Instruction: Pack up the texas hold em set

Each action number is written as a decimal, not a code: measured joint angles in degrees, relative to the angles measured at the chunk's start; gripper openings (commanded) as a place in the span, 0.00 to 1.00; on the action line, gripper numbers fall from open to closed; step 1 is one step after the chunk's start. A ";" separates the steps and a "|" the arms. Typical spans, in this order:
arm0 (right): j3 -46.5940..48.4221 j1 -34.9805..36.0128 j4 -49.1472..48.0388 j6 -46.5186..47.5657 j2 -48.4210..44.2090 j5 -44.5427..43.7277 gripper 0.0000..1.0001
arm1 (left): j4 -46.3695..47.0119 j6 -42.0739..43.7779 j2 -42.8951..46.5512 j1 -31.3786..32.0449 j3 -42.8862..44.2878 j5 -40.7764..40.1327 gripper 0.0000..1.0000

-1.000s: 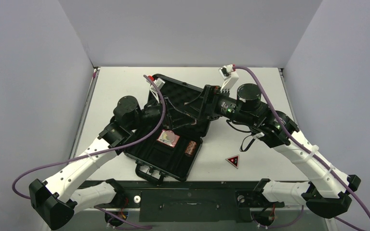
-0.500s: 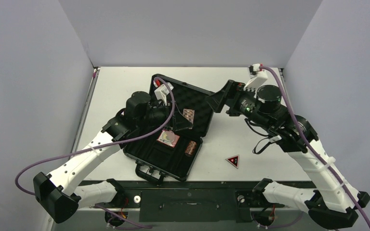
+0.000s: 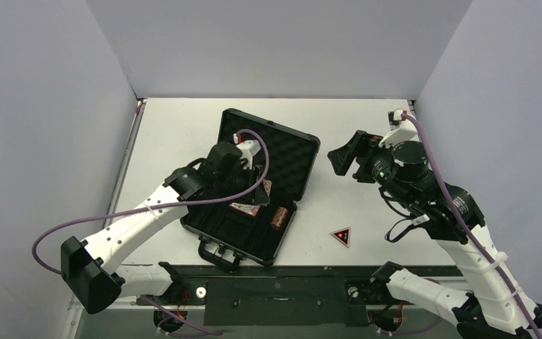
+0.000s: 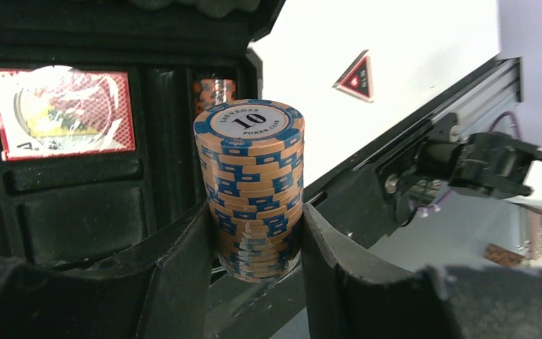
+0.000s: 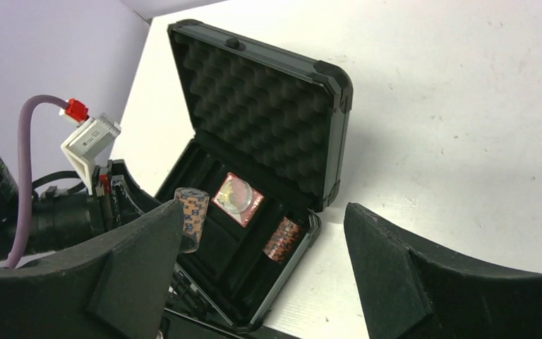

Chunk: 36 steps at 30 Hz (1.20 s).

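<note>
The black case [image 3: 293, 145] lies open mid-table, its foam lid [image 5: 261, 106] standing up. In the base [image 3: 215, 226] sit a pink card box [image 3: 245, 207] [image 4: 60, 113] [image 5: 238, 198] and one chip roll [image 3: 279, 217] [image 5: 282, 240] [image 4: 215, 90]. My left gripper [image 3: 260, 188] [image 4: 255, 208] is shut on a second chip roll [image 4: 250, 176] [image 5: 190, 210], held upright over the base. Off to the right of the lid, the right gripper [image 3: 344, 157] [image 5: 261, 212] hangs open and holds nothing. The red-black triangle [image 3: 341, 236] [image 4: 356, 76] lies on the table right of the case.
The case handle [image 3: 215, 252] and latches point at the table's near edge. A black metal rail [image 3: 275, 296] runs along that edge between the arm bases. White table [image 3: 367, 212] shows to the right of the case; grey walls close three sides.
The right gripper has pulled back to the right, away from the lid, which now stands open by itself. The left gripper has carried its chip roll down toward the base.
</note>
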<state>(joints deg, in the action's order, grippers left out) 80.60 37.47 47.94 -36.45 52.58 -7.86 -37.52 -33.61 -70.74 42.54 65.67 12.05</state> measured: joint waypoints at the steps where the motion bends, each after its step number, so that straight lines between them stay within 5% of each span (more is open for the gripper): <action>1: -0.20 0.00 0.46 0.00 -0.02 -0.35 0.79 | -0.96 0.02 -0.26 0.83 0.00 -1.18 0.00; 12: -0.79 -0.33 3.69 0.33 0.17 -2.64 0.78 | -3.63 -0.37 -0.48 7.69 -3.19 -11.54 0.00; 36: -2.62 -2.64 10.51 -0.87 0.57 -12.35 0.76 | -2.08 -0.70 -10.54 16.46 -10.03 -12.63 0.00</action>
<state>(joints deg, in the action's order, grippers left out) 77.97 34.83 58.46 -37.32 53.15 -20.21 -39.59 -34.30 -81.28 59.00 55.64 -0.58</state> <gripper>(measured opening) 0.761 0.399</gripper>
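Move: The blue-and-orange chip stack, already pinched in the left hand, is bound for the empty front part of the case's right-hand channel, about 5 cm back, 2 cm right and 17 cm below. The orange stack already laid there is some 3 cm ahead and 4 cm right; the card packs are about 9 cm ahead and 8 cm left, both equally low. From the empty right hand the empty spot is roughly 21 cm left, 3 cm back and 33 cm down. The blue-and-orange stack is carried down about 13 cm and back some 7 cm by the left hand, towards the empty front part of the channel, short of the laid stack. On the way the fingers tilt some 25 degrees to point more steeply down and keep their hold. The right hand, empty and open, draws away from the case, about 5 cm right and as much down. ##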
